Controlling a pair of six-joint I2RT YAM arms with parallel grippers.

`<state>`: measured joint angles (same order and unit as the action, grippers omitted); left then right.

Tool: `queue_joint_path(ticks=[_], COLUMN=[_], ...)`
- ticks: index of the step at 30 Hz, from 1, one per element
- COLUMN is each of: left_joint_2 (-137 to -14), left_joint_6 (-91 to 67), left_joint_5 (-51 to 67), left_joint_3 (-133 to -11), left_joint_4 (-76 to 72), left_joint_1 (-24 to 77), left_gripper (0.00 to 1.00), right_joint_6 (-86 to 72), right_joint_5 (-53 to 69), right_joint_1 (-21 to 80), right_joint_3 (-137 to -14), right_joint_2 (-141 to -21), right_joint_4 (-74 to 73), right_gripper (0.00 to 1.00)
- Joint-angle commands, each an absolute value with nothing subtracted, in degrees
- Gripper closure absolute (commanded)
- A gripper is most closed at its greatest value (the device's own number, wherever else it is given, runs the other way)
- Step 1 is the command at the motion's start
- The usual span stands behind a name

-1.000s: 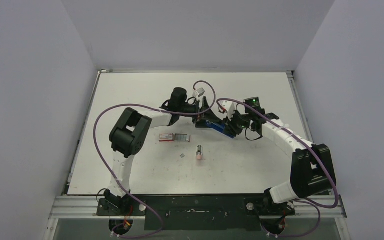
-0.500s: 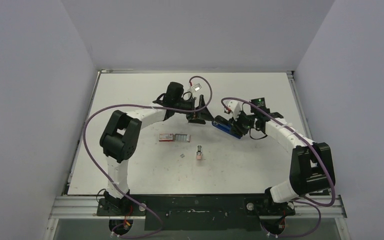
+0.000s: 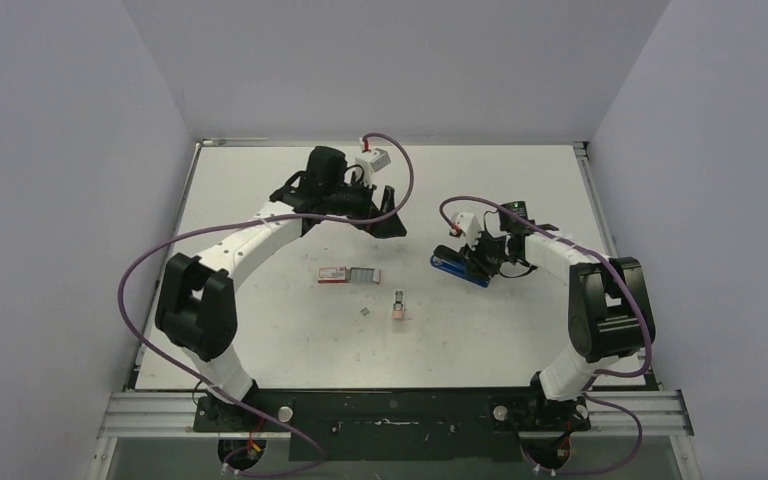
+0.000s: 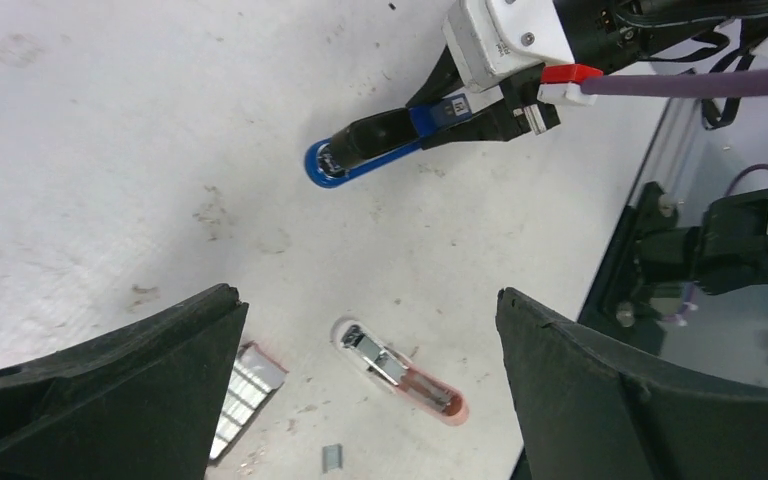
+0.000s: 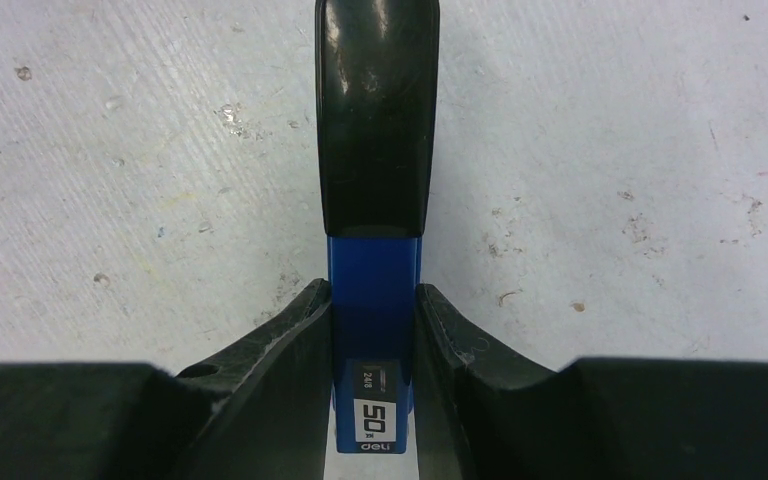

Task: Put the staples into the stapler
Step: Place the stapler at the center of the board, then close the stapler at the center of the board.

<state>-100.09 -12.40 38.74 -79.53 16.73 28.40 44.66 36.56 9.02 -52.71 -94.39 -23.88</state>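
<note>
The slim blue stapler (image 3: 450,264) with its black end lies low over the table right of centre, and my right gripper (image 3: 479,262) is shut on its blue body. In the right wrist view the stapler (image 5: 375,270) sits squeezed between both fingers (image 5: 290,345). My left gripper (image 3: 390,215) hangs open and empty above the table, left of and apart from the stapler (image 4: 378,146). The staples lie mid-table: a red-and-white box (image 3: 334,274) with silvery strips (image 3: 363,274) beside it. The left wrist view shows the strips (image 4: 245,385) by the left finger of the left gripper (image 4: 365,300).
A small pink block (image 3: 398,309) with a metal piece on it stands below the strips; it also shows in the left wrist view (image 4: 400,372). One loose staple bit (image 3: 364,312) lies left of it. The white table (image 3: 260,330) ends at walls on three sides.
My left gripper has stayed open, risen and drawn back a little to the left. The right gripper has carried the stapler right and down toward the table.
</note>
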Motion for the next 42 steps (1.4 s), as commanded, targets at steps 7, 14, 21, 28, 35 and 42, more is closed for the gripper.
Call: queue_joint_path(ticks=[7, 14, 21, 28, 35, 42], left_joint_2=[-86.5, -83.4, -83.3, -78.5, -77.9, -77.3], left_joint_6=[2.8, 3.2, 1.6, 4.2, 4.0, 2.8], left_joint_5=[24.3, 30.2, 39.3, 37.9, 37.1, 37.3], left_joint_3=[-74.8, -72.5, -66.1, -62.3, -62.4, -62.1], left_joint_4=[19.5, 22.7, 21.0, 20.1, 21.8, 21.0], left_joint_1=[27.4, 23.0, 18.0, 13.0, 8.3, 5.8], left_gripper=[0.03, 0.03, 0.04, 0.03, 0.04, 0.03], right_joint_6=[48.8, 47.4, 44.1, 41.5, 42.2, 42.2], right_joint_5=[35.9, 34.3, 29.7, 31.7, 33.6, 34.5], right_joint_1=[8.0, 8.7, 18.8, 33.3, 40.6, 44.0], right_joint_3=[-55.0, -56.0, -56.2, -56.2, -53.9, -52.3], right_joint_2=[-94.1, -88.8, -80.3, -80.4, -82.8, -84.5], right_joint_4=[-23.9, -25.3, -26.0, -28.2, -27.1, -25.7], right_gripper=[0.36, 0.27, 0.26, 0.25, 0.25, 0.27])
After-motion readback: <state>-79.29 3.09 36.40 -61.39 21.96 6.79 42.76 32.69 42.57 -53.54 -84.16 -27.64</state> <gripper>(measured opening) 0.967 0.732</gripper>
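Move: My right hand still grips the blue stapler near its rear end; its middle is some 3 cm left and 1 cm ahead. The pink stapler lies about 19 cm left of this hand, 11 cm back and a little lower. The staple tray is about 28 cm left, level with the hand; a loose staple piece is 27 cm left and 12 cm back. From my left hand the pink stapler is some 13 cm back, neither left nor right, and 17 cm below. I open my right fingers wide and let go of the blue stapler where it stands, then lift off about 8 cm and swing left and back towards the pink stapler, turning some 30 degrees counter-clockwise and sinking a little at the end. Meanwhile my open left hand swings about 17 cm left, rising, dipping and levelling out. ##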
